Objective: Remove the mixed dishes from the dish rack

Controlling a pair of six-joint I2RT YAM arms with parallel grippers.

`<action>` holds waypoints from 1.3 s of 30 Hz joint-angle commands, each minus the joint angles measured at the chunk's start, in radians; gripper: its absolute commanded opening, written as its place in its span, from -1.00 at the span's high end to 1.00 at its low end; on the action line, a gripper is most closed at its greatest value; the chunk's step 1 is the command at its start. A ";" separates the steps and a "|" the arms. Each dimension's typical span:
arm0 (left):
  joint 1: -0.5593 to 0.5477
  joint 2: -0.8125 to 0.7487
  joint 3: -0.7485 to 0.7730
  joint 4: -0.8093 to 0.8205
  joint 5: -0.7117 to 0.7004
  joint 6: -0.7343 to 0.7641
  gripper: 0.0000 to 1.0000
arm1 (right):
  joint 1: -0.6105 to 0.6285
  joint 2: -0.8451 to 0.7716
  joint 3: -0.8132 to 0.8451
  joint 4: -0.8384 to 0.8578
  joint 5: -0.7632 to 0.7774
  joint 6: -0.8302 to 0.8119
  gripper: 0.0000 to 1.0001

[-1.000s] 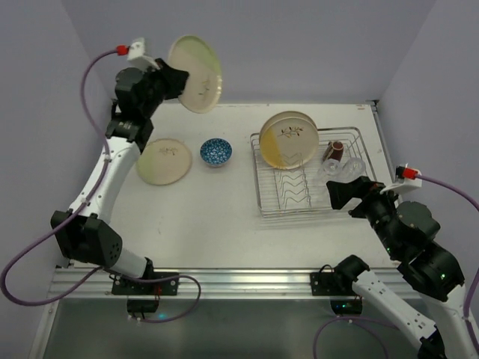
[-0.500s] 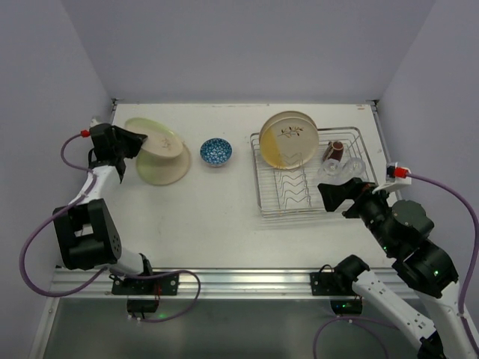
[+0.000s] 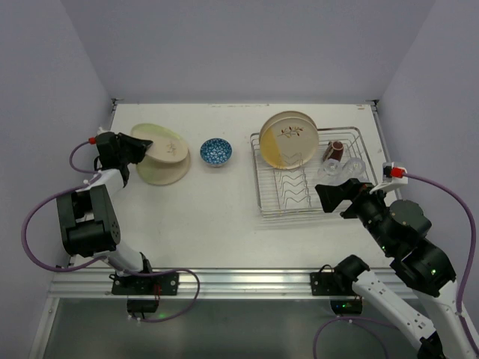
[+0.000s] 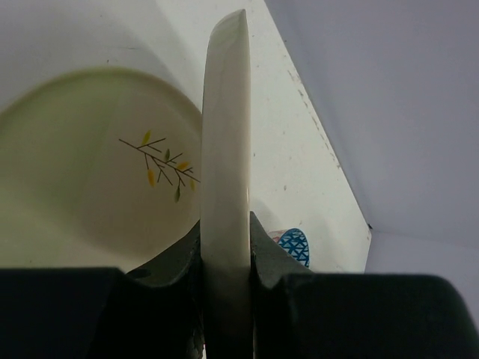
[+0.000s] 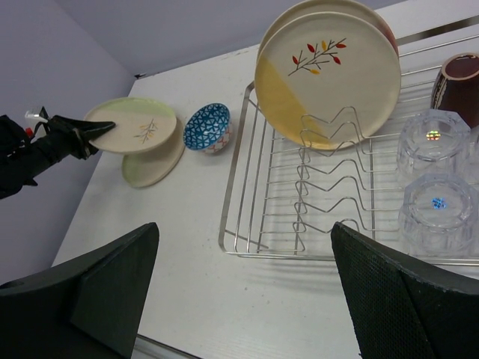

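My left gripper [image 3: 138, 149] [image 4: 226, 250] is shut on the rim of a cream plate [image 3: 161, 142] [image 4: 224, 134] [image 5: 135, 123]. That plate hangs tilted just over a second sprig plate [image 3: 163, 170] [image 4: 90, 172] [image 5: 153, 161] lying on the table at the left. Beside them stands the blue-patterned bowl [image 3: 215, 152] [image 5: 207, 127]. The dish rack [image 3: 263, 196] [image 5: 232, 217] holds two upright plates [image 3: 288, 138] [image 5: 325, 75], a dark brown mug [image 3: 334, 152] [image 5: 458, 82] and clear tumblers [image 3: 340, 168] [image 5: 434, 142]. My right gripper [image 3: 333, 198] [image 5: 245, 247] hovers open at the rack's near right corner, holding nothing.
The table's left wall stands close behind the left gripper. The rack's zigzag dividers [image 5: 325, 176] are bare in front of the upright plates. A metal rail [image 3: 224, 280] runs along the table's near edge.
The left arm has swung down from high at the back with its plate to just over the plate on the table. The right gripper has crept slightly left along the rack.
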 commanded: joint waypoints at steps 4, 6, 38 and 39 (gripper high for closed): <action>0.013 -0.040 -0.022 0.171 -0.001 -0.009 1.00 | -0.002 -0.009 -0.011 0.037 -0.013 -0.008 -0.98; 0.016 -0.045 -0.045 0.176 -0.008 -0.009 0.99 | -0.002 -0.011 -0.014 0.037 -0.015 -0.006 -0.98; -0.001 -0.011 0.076 -0.234 -0.204 0.149 -1.00 | -0.002 -0.009 -0.023 0.053 -0.041 -0.009 -0.98; -0.006 -0.008 0.085 -0.255 -0.209 0.164 -1.00 | -0.004 -0.009 -0.025 0.053 -0.042 -0.009 -0.98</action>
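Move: My left hand already pinches the left rim of the upper plate. The lower plate it is to lie on has its middle about 7 cm to my right, 4 cm back and 5 cm below. The blue bowl stands some 24 cm to my right and 2 cm back, 4 cm lower. From my right hand the lower plate is roughly 52 cm left, 23 cm ahead and 23 cm down. I lower the held plate some 3 cm with my left hand, easing back about 1.5 cm, to set it on the lower plate, then spread my fingers wide and let go of the rim. With the fingers opening I dip another couple of centimetres, drawing back a little and 2–3 cm to the left, as the wrist tips about 10 degrees further down. ##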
